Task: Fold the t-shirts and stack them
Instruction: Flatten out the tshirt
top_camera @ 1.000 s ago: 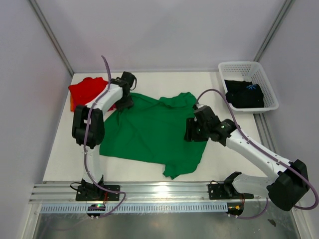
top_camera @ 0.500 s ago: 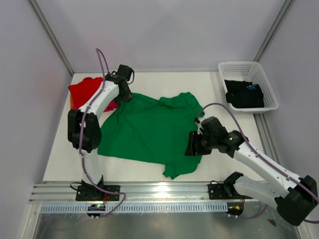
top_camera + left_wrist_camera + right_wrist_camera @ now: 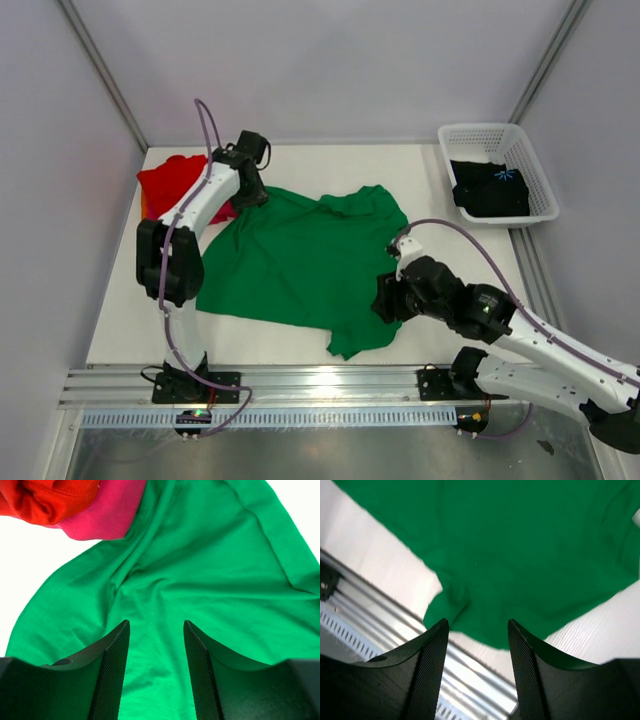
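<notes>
The green t-shirt [image 3: 300,260] lies spread and rumpled across the middle of the table. My left gripper [image 3: 252,196] hangs open over its far left corner, and the left wrist view shows green cloth [image 3: 200,580] below the empty fingers [image 3: 116,670]. A red t-shirt [image 3: 170,180] is bunched at the far left on a magenta-pink one [image 3: 107,515]. My right gripper [image 3: 386,300] is open and empty over the green shirt's near right hem [image 3: 520,545]. The black t-shirt [image 3: 490,190] lies in the basket.
A white lattice basket [image 3: 497,135] stands at the back right corner. A metal rail [image 3: 320,385] runs along the table's near edge, just below the right gripper [image 3: 477,622] in its wrist view. Grey walls close in the sides and back.
The right arm has drawn back toward the near edge, its gripper sliding from the shirt's right side to its near right hem. The left gripper shifted slightly toward the back, then held still.
</notes>
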Controlling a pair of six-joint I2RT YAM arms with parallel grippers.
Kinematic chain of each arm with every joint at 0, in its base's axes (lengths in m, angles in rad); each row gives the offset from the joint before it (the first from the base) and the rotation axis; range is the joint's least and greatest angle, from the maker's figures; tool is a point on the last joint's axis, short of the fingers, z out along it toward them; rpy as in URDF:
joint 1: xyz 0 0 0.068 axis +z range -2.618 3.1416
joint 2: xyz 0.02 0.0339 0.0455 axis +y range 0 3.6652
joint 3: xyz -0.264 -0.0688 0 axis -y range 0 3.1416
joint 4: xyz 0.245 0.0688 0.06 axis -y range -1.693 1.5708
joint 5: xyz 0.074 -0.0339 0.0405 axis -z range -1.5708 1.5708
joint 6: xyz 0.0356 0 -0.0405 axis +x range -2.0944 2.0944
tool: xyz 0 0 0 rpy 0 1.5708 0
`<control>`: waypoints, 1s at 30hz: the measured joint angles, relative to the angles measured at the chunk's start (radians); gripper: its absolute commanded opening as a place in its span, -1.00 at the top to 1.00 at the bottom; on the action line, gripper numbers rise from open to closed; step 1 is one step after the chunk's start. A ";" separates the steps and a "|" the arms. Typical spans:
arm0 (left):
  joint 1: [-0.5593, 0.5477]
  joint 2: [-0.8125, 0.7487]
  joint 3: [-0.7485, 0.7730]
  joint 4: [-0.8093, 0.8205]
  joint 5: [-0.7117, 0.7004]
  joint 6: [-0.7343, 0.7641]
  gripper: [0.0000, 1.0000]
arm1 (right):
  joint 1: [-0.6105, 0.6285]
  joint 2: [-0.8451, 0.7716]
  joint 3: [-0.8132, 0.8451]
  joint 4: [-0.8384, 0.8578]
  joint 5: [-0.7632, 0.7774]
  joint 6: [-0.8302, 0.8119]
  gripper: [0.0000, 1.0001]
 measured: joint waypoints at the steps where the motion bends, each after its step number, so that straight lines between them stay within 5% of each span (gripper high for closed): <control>1: -0.002 0.000 0.000 0.000 0.001 0.000 0.00 | 0.028 0.016 0.051 0.016 0.061 -0.037 -0.11; 7: -0.018 0.000 -0.001 0.000 0.005 -0.003 0.00 | 0.061 0.156 0.271 0.084 0.295 -0.330 -0.11; 12: -0.023 -0.041 -0.046 -0.002 -0.014 -0.003 -0.01 | 0.147 0.270 0.283 0.013 0.406 -0.486 -0.11; 23: -0.022 -0.065 -0.055 0.000 -0.031 -0.004 -0.01 | 0.434 0.459 0.342 -0.246 0.488 -0.501 -0.11; 30: -0.022 -0.065 -0.055 -0.002 -0.032 -0.005 -0.01 | 0.473 0.573 0.467 -0.321 0.429 -0.508 -0.11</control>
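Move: The green t-shirt's near-edge flap lies about 7 cm left of the right gripper, 5 cm back and some 13 cm below. The middle of the t-shirt's body is roughly 12 cm ahead and 17 cm left of this gripper; the white label on its right side is about 16 cm ahead and 5 cm right. From the left gripper the flap lies some 33 cm back, 24 cm right and 10 cm down. Swing the open right gripper up about 9 cm and forward over the green t-shirt, then draw it back down and leftwards to finish some 5 cm left of its start, still above the cloth by the near-edge flap. Twist it roughly 60 degrees counter-clockwise as you go. Let the left gripper, still open, ease slightly back and up over the far-left part. ##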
